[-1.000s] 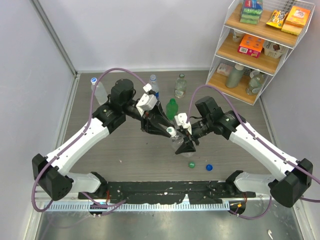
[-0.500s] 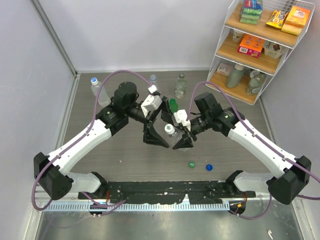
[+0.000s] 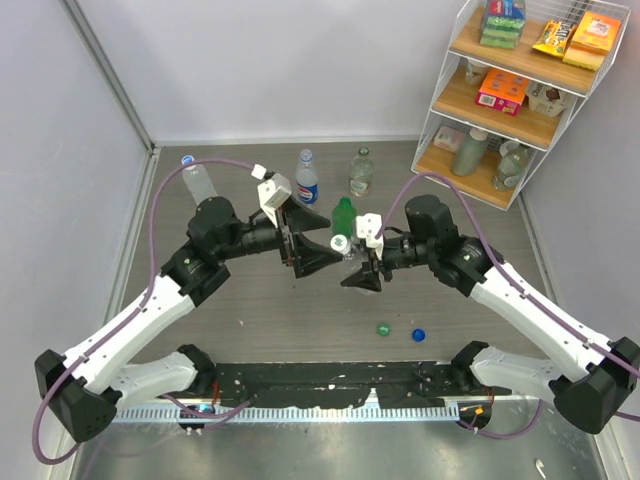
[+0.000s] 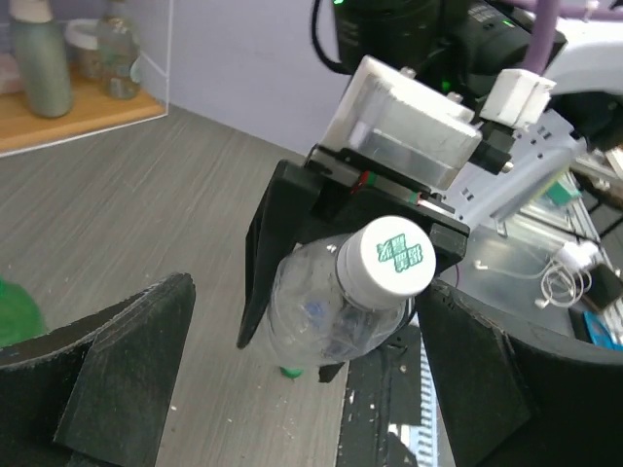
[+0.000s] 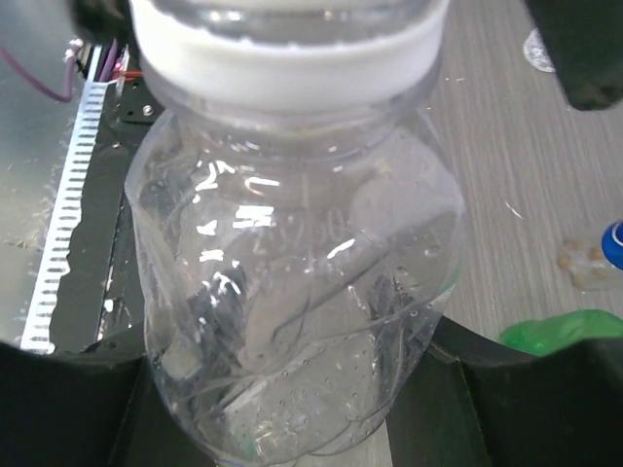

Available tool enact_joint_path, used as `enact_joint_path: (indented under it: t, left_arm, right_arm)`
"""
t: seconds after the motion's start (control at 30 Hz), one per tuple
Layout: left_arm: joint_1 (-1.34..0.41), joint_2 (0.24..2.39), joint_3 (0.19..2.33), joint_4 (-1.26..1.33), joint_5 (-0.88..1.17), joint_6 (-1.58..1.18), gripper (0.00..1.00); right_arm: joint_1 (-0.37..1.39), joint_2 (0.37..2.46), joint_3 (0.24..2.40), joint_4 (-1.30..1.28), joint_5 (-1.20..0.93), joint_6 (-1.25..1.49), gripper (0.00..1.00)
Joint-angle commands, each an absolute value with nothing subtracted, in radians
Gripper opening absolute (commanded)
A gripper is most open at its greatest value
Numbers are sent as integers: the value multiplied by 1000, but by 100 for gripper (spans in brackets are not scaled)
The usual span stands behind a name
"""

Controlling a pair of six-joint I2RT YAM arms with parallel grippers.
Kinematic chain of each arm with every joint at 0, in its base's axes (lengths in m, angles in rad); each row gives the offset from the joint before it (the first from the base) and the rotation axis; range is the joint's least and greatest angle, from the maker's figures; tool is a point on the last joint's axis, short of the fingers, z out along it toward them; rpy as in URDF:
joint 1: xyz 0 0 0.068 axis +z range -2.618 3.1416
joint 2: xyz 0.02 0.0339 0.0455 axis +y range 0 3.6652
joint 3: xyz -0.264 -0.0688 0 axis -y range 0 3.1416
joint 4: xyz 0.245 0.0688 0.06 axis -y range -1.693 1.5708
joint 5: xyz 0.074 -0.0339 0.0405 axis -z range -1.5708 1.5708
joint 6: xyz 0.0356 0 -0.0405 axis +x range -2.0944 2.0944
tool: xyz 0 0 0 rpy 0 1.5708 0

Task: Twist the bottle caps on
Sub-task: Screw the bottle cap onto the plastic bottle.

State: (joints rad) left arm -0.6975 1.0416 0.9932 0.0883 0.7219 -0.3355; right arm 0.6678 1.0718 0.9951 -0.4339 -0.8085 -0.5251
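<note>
My right gripper (image 3: 360,268) is shut on the plain clear bottle (image 3: 352,262), held off the table and tipped toward the left arm. A white cap (image 3: 340,243) sits on its neck. In the left wrist view that cap (image 4: 392,255) faces the camera, and my left gripper (image 4: 311,389) stands wide open around it, fingers (image 4: 127,370) apart from the bottle (image 4: 321,321). The right wrist view shows the bottle (image 5: 292,311) filling my right gripper (image 5: 292,409). The green cap (image 3: 383,328) and blue cap (image 3: 418,335) lie on the table in front. The green bottle (image 3: 344,215) and cola-label bottle (image 3: 307,180) stand behind.
A clear bottle with a dark cap (image 3: 361,172) stands at the back, and another capped bottle (image 3: 195,180) stands at the back left by the wall. A wire shelf (image 3: 520,100) with snacks and jars fills the back right corner.
My left gripper has opened, let go of the white cap and moved slightly toward the back. The right gripper has carried the capped bottle slightly up and back.
</note>
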Motion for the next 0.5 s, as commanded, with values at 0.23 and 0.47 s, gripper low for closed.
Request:
enact_joint_path:
  t: [0.23, 0.47]
  left_arm:
    - [-699, 907, 959, 71, 265, -574, 100]
    - [-700, 966, 1011, 3, 210, -589, 98]
  right_arm:
    - [675, 1123, 1011, -347, -479, -333, 1]
    - [673, 1195, 1037, -376, -377, -305, 1]
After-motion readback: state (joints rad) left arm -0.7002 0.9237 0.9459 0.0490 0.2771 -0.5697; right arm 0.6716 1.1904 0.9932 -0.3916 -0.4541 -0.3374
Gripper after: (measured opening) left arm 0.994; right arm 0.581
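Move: The white cap already sits on the plastic bottle, about 4 cm to the right of my open left hand, some 3 cm nearer my base and roughly level with it. My right hand still grips the bottle's body, with the cap some 9 cm above it, 3 cm left and 2 cm back. From the right hand, the green bottle stands about 14 cm ahead, 2 cm left and 16 cm lower; the green cap lies some 8 cm back, 6 cm right and 24 cm down. Keeping my grip on the capped bottle, I carry it with my right hand forward about 6 cm towards the green bottle, sinking nearly 5 cm, mostly late on, and turning some 20 degrees clockwise. My left hand, already clear of the cap with fingers still wide open, goes forward and left, away from the bottle, swinging about 25 degrees counter-clockwise. ##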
